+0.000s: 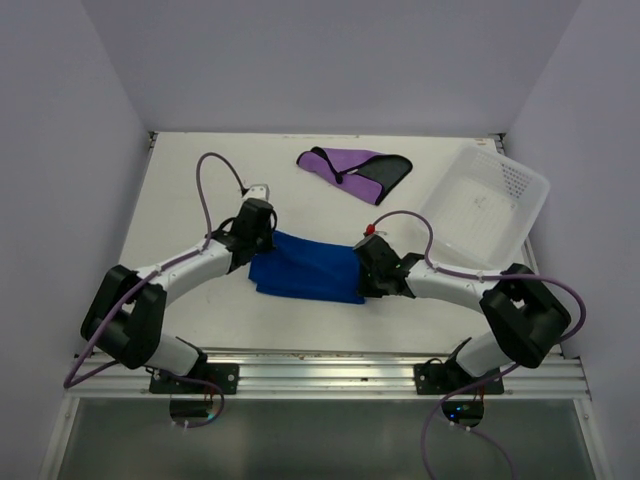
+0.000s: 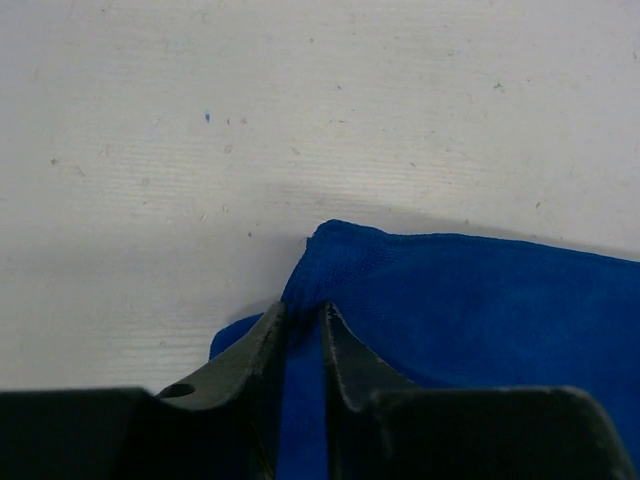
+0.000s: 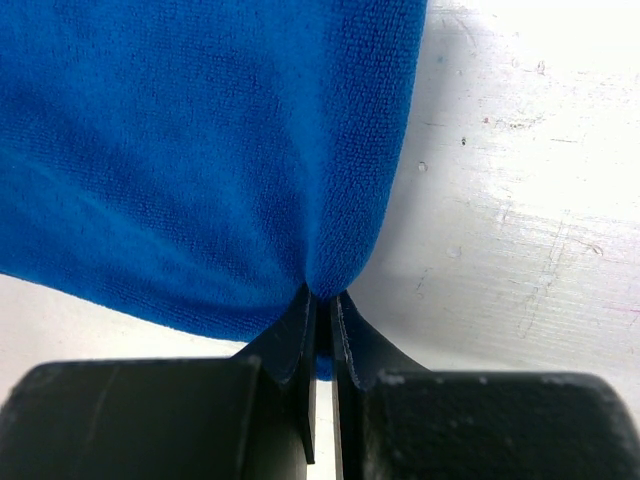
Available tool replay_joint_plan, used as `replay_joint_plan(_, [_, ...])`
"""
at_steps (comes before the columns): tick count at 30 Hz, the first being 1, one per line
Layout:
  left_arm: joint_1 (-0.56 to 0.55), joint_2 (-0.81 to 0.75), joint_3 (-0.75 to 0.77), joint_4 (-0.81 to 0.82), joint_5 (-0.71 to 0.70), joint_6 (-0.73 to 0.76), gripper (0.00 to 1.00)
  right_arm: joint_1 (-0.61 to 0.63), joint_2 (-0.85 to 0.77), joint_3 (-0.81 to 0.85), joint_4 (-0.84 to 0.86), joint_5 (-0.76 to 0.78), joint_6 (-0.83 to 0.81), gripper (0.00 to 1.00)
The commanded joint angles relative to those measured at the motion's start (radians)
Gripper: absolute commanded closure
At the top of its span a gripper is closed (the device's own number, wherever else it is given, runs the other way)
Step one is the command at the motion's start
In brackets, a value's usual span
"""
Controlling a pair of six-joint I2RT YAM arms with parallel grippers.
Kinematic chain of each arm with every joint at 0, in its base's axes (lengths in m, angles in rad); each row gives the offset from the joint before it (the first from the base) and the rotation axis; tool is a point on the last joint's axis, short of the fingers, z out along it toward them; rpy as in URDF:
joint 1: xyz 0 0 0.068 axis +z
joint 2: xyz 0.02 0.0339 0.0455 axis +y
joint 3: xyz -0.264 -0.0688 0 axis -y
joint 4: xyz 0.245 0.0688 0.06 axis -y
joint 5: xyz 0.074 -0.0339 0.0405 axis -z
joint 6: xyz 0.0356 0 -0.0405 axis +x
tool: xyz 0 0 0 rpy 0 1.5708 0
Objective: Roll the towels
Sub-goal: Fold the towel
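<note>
The blue towel (image 1: pixel 305 267) lies partly folded on the white table between the two arms. My left gripper (image 1: pixel 262 240) is at its left end. In the left wrist view that gripper (image 2: pixel 300 310) is slightly open above the blue towel (image 2: pixel 470 300), with cloth showing between the jaws. My right gripper (image 1: pixel 362 268) is at the towel's right end. The right wrist view shows it (image 3: pixel 322 298) shut on a bunched corner of the blue towel (image 3: pixel 200 150). The purple towel (image 1: pixel 352 170), with its black section, lies loose at the back centre, away from both grippers.
A white perforated plastic basket (image 1: pixel 485 205) stands tilted at the back right, just behind the right arm. White walls close in the table on the left, back and right. A metal rail (image 1: pixel 320 372) runs along the near edge.
</note>
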Motion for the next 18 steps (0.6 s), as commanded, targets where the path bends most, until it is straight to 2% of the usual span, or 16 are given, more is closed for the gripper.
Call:
replay_joint_plan(1, [-0.009,0.012,0.045,-0.053,-0.102,0.007,0.74,0.000,0.075,-0.052,-0.062,0.012,-0.007,1.00])
replay_joint_plan(2, [-0.010,0.014,0.048,-0.061,-0.118,0.002,0.63,0.000,0.067,-0.058,-0.062,0.015,-0.003,1.00])
replay_joint_plan(7, [-0.012,-0.001,0.059,-0.119,-0.201,-0.016,0.47,0.000,0.044,-0.064,-0.085,0.042,0.010,1.00])
replay_joint_plan(11, [-0.012,-0.021,0.073,-0.142,-0.185,-0.028,0.44,0.000,0.023,-0.055,-0.114,0.065,0.013,1.00])
replay_joint_plan(13, [-0.012,-0.036,0.061,-0.142,-0.129,-0.042,0.44,0.000,0.007,-0.053,-0.125,0.079,0.015,1.00])
replay_joint_plan(18, [-0.012,-0.145,-0.082,-0.115,-0.050,-0.119,0.45,0.000,-0.016,-0.049,-0.139,0.093,0.023,1.00])
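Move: The blue towel's middle lies some 9 cm to the left hand's right, 4 cm nearer the base and about 6 cm below; its left end is under that hand, and its fold reaches up to the fingertips. From the right hand, pinching the near right corner, the middle is about 7 cm ahead and 13 cm left, at finger height. The purple towel lies roughly 22 cm ahead and 22 cm right of the left hand, 7 cm lower. Leftward about 3 cm, nearly level above the towel's left end, the left hand spreads its barely parted fingers to a little over half open and lets go of the cloth. It then eases back towards the base by 1 to 2 cm, the wrist turning only slightly. The right hand stays put and keeps its pinch on the near right corner. ##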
